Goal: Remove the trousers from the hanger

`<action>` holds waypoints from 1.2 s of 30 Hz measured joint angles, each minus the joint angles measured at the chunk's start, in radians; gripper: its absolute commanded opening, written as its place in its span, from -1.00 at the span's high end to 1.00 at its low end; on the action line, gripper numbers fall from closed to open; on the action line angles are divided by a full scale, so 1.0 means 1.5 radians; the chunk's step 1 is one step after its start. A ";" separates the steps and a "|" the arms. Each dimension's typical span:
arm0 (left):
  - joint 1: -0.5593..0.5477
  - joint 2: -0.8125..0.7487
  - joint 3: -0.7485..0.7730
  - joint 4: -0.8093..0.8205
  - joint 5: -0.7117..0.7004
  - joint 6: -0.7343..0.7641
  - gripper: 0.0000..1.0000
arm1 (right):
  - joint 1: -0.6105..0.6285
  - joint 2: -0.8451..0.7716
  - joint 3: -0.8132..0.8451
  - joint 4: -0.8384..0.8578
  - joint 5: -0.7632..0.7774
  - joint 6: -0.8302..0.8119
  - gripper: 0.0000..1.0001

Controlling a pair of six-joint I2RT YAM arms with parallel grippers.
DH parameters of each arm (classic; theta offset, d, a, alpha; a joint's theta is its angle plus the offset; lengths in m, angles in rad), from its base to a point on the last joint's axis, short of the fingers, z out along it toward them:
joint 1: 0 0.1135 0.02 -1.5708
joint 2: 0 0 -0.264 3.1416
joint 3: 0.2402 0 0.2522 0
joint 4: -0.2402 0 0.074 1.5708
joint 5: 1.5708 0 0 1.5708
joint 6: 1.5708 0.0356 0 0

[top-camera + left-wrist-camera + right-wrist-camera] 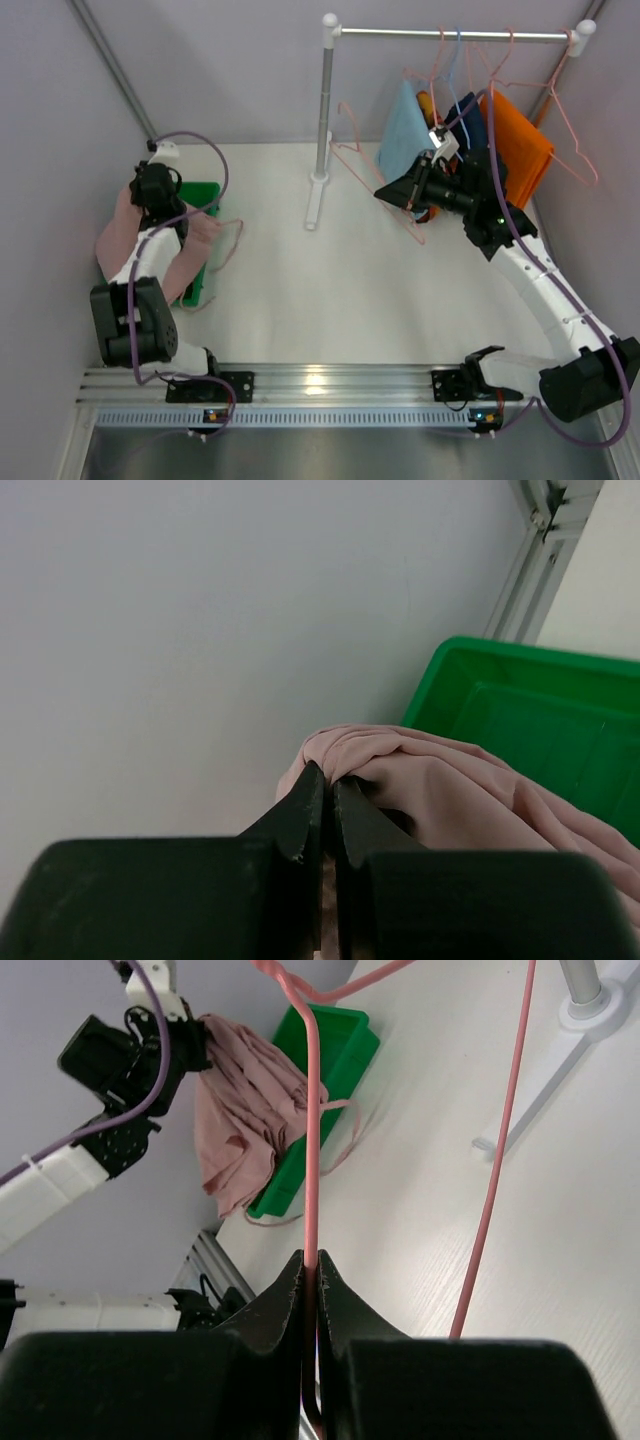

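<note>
My left gripper [328, 780] is shut on a fold of the dusty pink trousers [450, 790], which hang from it over the near end of the green bin [208, 196]. In the top view these pink trousers [118, 240] droop on both sides of the left arm. My right gripper [311, 1265] is shut on the wire of a bare pink hanger [312, 1140], held low in front of the rack. In the top view that right gripper [388, 196] is in front of the hanging clothes. Light blue trousers [405, 135], navy trousers [468, 120] and orange trousers [520, 150] still hang on hangers.
A rail on a white post [325, 110] spans the back right. Strings of the pink trousers trail on the table beside the green bin. An empty pink hanger [570, 130] dangles at the rail's far right end. Grey walls close in left and right.
</note>
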 measured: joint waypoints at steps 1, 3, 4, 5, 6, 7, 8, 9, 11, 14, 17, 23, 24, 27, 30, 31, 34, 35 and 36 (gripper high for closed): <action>0.002 0.031 0.023 0.005 0.003 -0.008 1.00 | 0.000 0.000 0.003 -0.002 0.000 -0.003 1.00; 0.005 0.086 0.068 0.013 0.007 -0.020 1.00 | 0.000 0.000 0.005 -0.001 0.001 -0.005 1.00; 0.005 0.116 0.096 0.013 0.008 -0.029 1.00 | 0.000 0.000 0.005 -0.002 0.002 -0.005 1.00; 0.005 0.147 0.129 0.013 0.008 -0.037 1.00 | 0.000 0.001 0.005 -0.002 0.002 -0.005 1.00; 0.005 0.178 0.160 0.013 0.010 -0.044 1.00 | 0.000 0.001 0.005 -0.002 0.003 -0.005 1.00; 0.005 0.208 0.187 0.013 0.011 -0.050 1.00 | 0.000 0.001 0.006 -0.002 0.004 -0.005 1.00; 0.005 0.236 0.212 0.012 0.012 -0.056 1.00 | 0.000 0.001 0.006 -0.002 0.004 -0.006 1.00; 0.005 0.259 0.230 0.012 0.014 -0.062 1.00 | 0.000 0.001 0.006 -0.002 0.004 -0.007 1.00; 0.005 0.298 0.252 0.000 0.014 -0.074 1.00 | 0.000 0.001 0.007 -0.002 0.004 -0.011 1.00; 0.006 0.332 0.260 -0.047 0.020 -0.104 0.87 | 0.000 0.001 0.014 -0.011 0.004 -0.022 1.00; 0.008 0.338 0.257 -0.119 0.040 -0.145 0.67 | 0.001 -0.004 0.019 -0.019 0.004 -0.032 1.00; 0.010 0.288 0.236 -0.266 0.115 -0.232 -0.58 | 0.001 -0.038 0.021 -0.054 0.013 -0.063 1.00; 0.011 0.266 0.227 -0.285 0.129 -0.243 -0.89 | 0.001 -0.048 0.021 -0.061 0.017 -0.069 1.00; 0.011 0.178 0.209 -0.339 0.176 -0.277 -0.98 | 0.001 -0.080 0.026 -0.084 0.027 -0.088 1.00; 0.011 0.072 0.224 -0.384 0.231 -0.298 -0.98 | 0.001 -0.117 0.027 -0.099 0.039 -0.103 1.00; 0.011 0.039 0.238 -0.397 0.249 -0.302 -0.98 | 0.001 -0.129 0.028 -0.105 0.045 -0.106 1.00; 0.011 -0.049 0.284 -0.418 0.303 -0.309 -0.98 | 0.001 -0.162 0.029 -0.118 0.067 -0.108 1.00; 0.011 -0.078 0.294 -0.423 0.322 -0.310 -0.98 | 0.001 -0.172 0.029 -0.120 0.076 -0.106 1.00; 0.011 -0.106 0.301 -0.429 0.342 -0.310 -0.98 | 0.001 -0.181 0.029 -0.122 0.084 -0.102 1.00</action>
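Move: The left gripper holds the pink trousers. The green bin's middle lies about 20 cm below it, roughly 4 cm farther out and 6 cm to its right; the cloth hangs some 14 cm down, 5 cm to its right and 3 cm back. From the right gripper, which keeps the empty pink hanger, the bin is about 60 cm left, 14 cm ahead and 29 cm down, and the blue trousers hang 20 cm ahead, 5 cm right and 8 cm lower. Bring the left gripper about 11 cm forward over the bin, then sink it some 13 cm while easing back, open the fingers wide to let go of the trousers, and lift away up, back and right, rolling the hand's left side down. Later, draw the right gripper back, up and right with the hanger still pinched, tipping its fingers upward. ##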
